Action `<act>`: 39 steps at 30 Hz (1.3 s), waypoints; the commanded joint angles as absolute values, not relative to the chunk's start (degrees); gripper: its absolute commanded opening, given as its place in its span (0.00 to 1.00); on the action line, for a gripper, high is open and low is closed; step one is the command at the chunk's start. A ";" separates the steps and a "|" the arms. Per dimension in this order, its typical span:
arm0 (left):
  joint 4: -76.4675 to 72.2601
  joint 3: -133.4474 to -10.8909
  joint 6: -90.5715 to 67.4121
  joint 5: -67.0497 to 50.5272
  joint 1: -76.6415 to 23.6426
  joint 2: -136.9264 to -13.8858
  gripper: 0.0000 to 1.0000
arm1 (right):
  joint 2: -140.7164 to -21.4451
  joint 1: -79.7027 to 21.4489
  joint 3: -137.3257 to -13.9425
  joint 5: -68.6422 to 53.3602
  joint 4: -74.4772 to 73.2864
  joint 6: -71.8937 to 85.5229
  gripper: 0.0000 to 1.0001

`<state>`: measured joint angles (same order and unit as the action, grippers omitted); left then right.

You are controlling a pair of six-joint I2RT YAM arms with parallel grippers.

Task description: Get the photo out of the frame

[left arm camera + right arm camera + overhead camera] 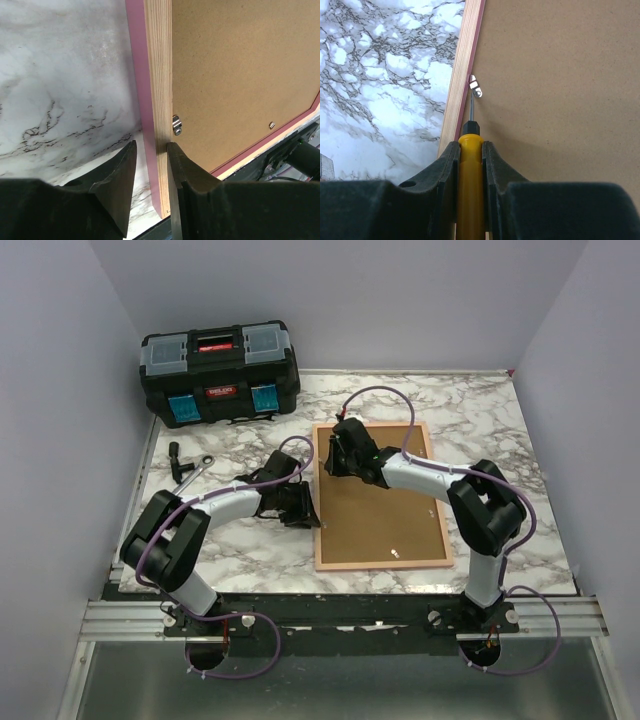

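The pink frame lies face down on the marble table, its brown backing board facing up. The photo is hidden under the board. My left gripper is open and straddles the frame's left rail near the front corner, beside a metal clip; a strip of marble shows between the left finger and the rail. My right gripper is shut on a yellow screwdriver. The screwdriver's tip touches a small metal clip at the board's left edge, next to the frame's wooden rail.
A black toolbox stands at the back left of the table. A wrench and a dark-handled tool lie behind the left arm. Another clip sits near the board's front edge. Grey walls enclose three sides.
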<state>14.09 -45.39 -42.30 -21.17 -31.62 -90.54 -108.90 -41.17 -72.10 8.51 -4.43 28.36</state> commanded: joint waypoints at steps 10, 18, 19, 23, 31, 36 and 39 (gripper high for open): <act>14.58 -41.80 -41.82 -18.82 -31.90 -91.09 0.31 | -112.22 -41.34 -73.63 12.71 -4.98 27.37 0.01; 13.02 -40.02 -42.36 -19.01 -31.90 -90.71 0.31 | -112.63 -41.35 -74.66 15.02 -5.57 27.86 0.01; 12.97 -39.99 -42.28 -18.90 -31.90 -90.68 0.31 | -112.68 -41.32 -74.91 14.96 -5.61 27.88 0.01; 13.31 -40.34 -41.77 -18.76 -31.99 -90.71 0.32 | -113.94 -41.33 -78.10 16.03 -8.73 28.63 0.01; 15.81 -42.78 -40.44 -19.00 -31.99 -86.60 0.40 | -105.59 -41.33 -79.03 10.99 -10.54 30.00 0.01; 20.23 -47.87 -39.62 -20.04 -31.83 -81.36 0.52 | -96.66 -41.37 -73.38 14.06 -13.41 28.94 0.01; 23.98 -52.17 -37.82 -19.99 -30.37 -77.66 0.61 | -90.07 -41.22 -65.50 14.93 -14.32 30.40 0.01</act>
<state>18.68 -45.87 -40.88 -20.45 -31.62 -83.66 -97.41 -41.52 -73.45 12.80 -11.51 29.08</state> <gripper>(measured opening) 0.549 0.235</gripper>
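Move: The upper clip on the frame's left rail sits at the tip of the screwdriver held by the right hand, about 5 cm ahead of that hand, 3 cm left and 5 cm below. From the same hand, the lower clip on this rail lies some 15 cm back and 3 cm left, the frame's far left corner 15 cm ahead and 6 cm left. The left hand has the left rail between its fingers; the upper clip lies roughly 21 cm ahead of it, 2 cm right. The upper clip is worked by the screwdriver tip as the right hand, keeping its closed grip on the yellow handle, nudges forward in two small pushes, about 2 cm in all. It then lifts the tip off, some 8 cm up while drawing back 2–3 cm and slightly right. The left hand stays straddling the rail until late, then opens and rises about 3 cm clear. ##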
